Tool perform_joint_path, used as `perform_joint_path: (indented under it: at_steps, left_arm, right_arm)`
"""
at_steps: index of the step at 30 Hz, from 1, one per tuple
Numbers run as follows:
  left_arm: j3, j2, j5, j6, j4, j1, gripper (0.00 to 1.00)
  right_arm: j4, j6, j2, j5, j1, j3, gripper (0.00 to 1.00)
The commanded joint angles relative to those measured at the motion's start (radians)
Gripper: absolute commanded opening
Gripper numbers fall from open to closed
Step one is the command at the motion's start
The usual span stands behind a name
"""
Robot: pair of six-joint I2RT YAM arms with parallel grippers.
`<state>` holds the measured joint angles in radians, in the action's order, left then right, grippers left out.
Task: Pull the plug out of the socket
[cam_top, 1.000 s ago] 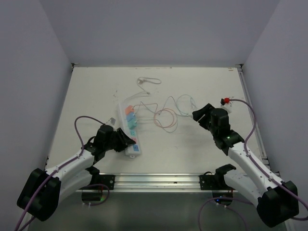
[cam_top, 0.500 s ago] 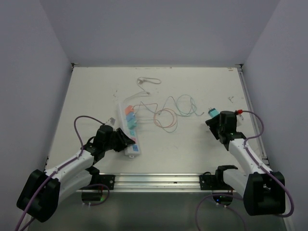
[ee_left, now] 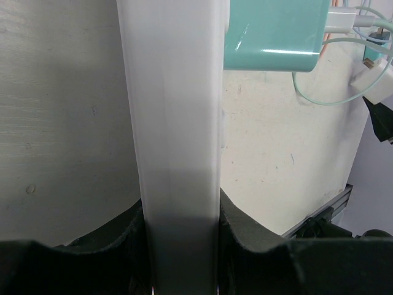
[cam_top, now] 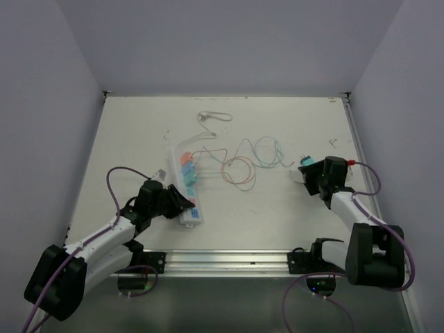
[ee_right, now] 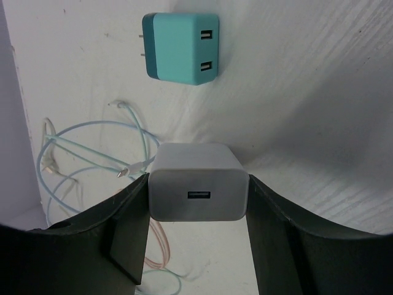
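The socket (cam_top: 192, 216), a long white power strip, lies left of centre with coloured plugs still in it. My left gripper (cam_top: 182, 203) is shut on its near end; in the left wrist view the socket (ee_left: 175, 110) fills the gap between the fingers of that gripper (ee_left: 180, 221), and a teal plug (ee_left: 273, 31) sits in its face. My right gripper (cam_top: 307, 177) is at the right side of the table. It is shut on a white plug (ee_right: 198, 195) with one USB port, gripper (ee_right: 198, 184) pads against both sides. The white plug is free of the socket.
A loose teal two-port plug (ee_right: 180, 48) lies on the table just beyond the right gripper, seen from above as the teal plug (cam_top: 307, 161). Thin coloured cables (cam_top: 239, 166) loop between socket and right arm. A white cord (cam_top: 211, 116) lies at the back. Walls enclose three sides.
The right arm has swung right and drawn back toward the table's right side. A teal plug, unseen at first, now lies beside the gripper. The left arm and socket stayed put.
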<state>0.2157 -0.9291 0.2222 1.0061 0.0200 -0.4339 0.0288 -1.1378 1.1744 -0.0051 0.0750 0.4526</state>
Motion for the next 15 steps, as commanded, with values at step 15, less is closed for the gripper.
perform_joint_path:
  at_steps: [15]
  left_arm:
    - [0.002, 0.019, -0.046, -0.064, 0.044, 0.007, 0.0]
  right_arm:
    - [0.057, 0.004, 0.039, -0.047, 0.069, 0.017, 0.87]
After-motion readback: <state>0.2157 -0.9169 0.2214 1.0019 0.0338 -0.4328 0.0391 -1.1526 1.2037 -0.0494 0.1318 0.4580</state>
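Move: In my right hand the white plug is still gripped, its middle within about 1 cm ahead, to the left of and below the hand point, just over or on the tabletop. The teal plug lies about 6 cm straight ahead and some 3 cm lower; the teal cable coil is roughly 11 cm ahead and 15 cm left, about 4 cm lower. From my left hand, which holds the socket, the white plug is some 11 cm ahead and 40 cm to the right, about level in height. I open my right fingers from around the white plug, ending my pinch on it just short of the teal plug. As they spread I ease the hand about 1 cm to the right and roughly half a centimetre down, so the right finger stands clear and the left one stays close beside the plug's side. My left hand stays put and keeps its hold on the socket. ##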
